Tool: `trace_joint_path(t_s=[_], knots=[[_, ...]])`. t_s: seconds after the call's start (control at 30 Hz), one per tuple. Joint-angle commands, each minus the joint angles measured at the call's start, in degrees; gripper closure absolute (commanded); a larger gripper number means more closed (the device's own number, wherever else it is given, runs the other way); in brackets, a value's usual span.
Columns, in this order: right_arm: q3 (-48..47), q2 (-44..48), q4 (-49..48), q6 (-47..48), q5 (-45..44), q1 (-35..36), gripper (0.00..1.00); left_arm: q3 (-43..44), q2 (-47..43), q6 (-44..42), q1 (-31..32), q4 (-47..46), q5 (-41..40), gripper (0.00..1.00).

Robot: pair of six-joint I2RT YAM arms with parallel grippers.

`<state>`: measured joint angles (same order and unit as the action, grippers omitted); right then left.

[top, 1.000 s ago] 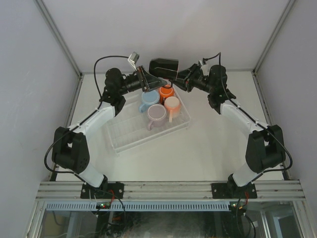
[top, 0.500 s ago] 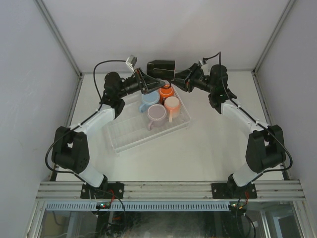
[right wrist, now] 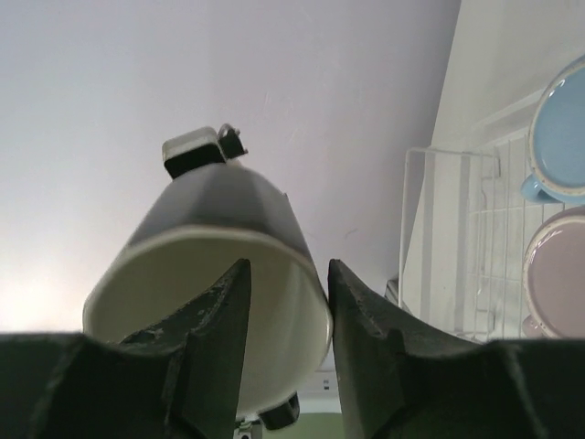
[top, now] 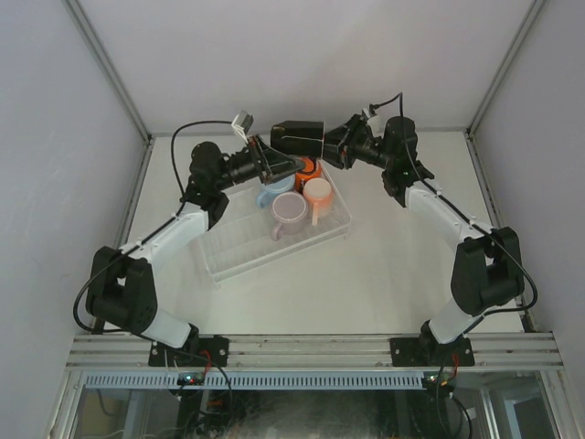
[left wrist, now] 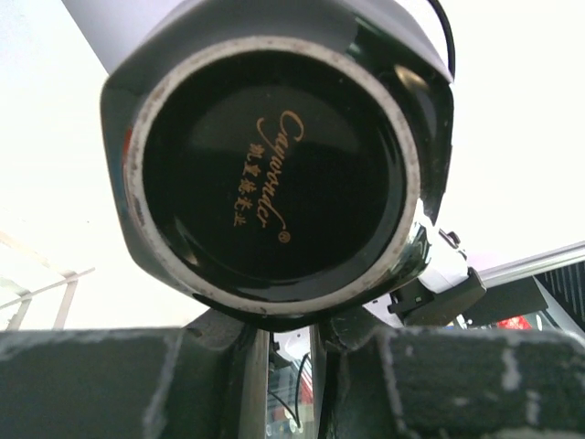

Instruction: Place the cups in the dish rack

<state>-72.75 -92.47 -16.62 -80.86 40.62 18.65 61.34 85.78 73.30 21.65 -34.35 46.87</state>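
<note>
A black cup (top: 297,137) with a cream inside hangs in the air over the far end of the dish rack (top: 238,251). My left gripper (top: 281,163) is shut on its lower side; the left wrist view shows the cup's base (left wrist: 274,174) right above the nearly closed fingers (left wrist: 228,366). My right gripper (top: 327,146) straddles the cup's rim (right wrist: 219,238), one finger inside and one outside, and stands open. The orange cup (top: 308,169), light blue cup (top: 272,192), lilac cup (top: 290,210) and peach cup (top: 317,192) sit in the rack.
The rack lies at an angle on the white table, its near left half holding nothing. The right wrist view shows the rack's corner (right wrist: 448,183) with the blue cup (right wrist: 562,128) and the lilac cup (right wrist: 558,274). Walls close the sides and the back.
The left arm has kept its hold on the black cup. The cup has shifted a little toward the near side. The right jaws have widened on the rim.
</note>
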Motion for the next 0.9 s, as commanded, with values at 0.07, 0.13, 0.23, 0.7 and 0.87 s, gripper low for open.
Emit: trace_joint_path(t_s=[0.07, 0.13, 0.23, 0.7, 0.87], knots=[[-3.56, -0.33, -4.23, 1.67, -1.20, 0.15, 0.60, -0.75, -5.15, -0.75, 2.14, -2.75, 2.37, 1.00], [-3.54, -0.29, -3.89, 2.25, -1.48, 0.22, 0.63, -0.66, -5.29, -0.34, 2.25, -2.74, 2.35, 1.00], [-3.61, 0.12, -2.90, 3.35, -1.64, 0.24, 0.73, -1.55, -6.04, -0.18, 2.22, -2.66, 2.26, 1.00], [0.96, 5.00, -4.39, 5.76, -5.70, 1.71, 1.00, -3.31, -6.19, -0.76, 2.73, -3.14, 0.73, 0.62], [3.58, 6.62, -6.99, 5.74, -9.20, 3.31, 1.00, -3.54, -6.03, -0.38, 4.12, -4.06, 0.13, 0.54]])
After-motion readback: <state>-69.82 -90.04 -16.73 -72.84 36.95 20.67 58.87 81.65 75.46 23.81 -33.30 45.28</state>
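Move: My left hand holds the black cup by its handle. The cup's middle is some 5 cm ahead of that hand, 1 cm to its left and about level. From my right hand the same cup is about 6 cm left, 2 cm ahead and 3 cm up, its rim between the open fingers. Some 28 cm below the right hand, the pink cup is level with it fore and aft and 1 cm left; the mauve cup is 3 cm back and 8 cm left. My left hand eases the black cup back about 2 cm and slightly up. My right fingers close nearly shut, one inside the cup and one outside, pinching the rim wall as that wrist rocks some 10 degrees. Only then do my left fingers open around the handle, while my right hand sinks and draws back about 1 cm, keeping its pinch. ##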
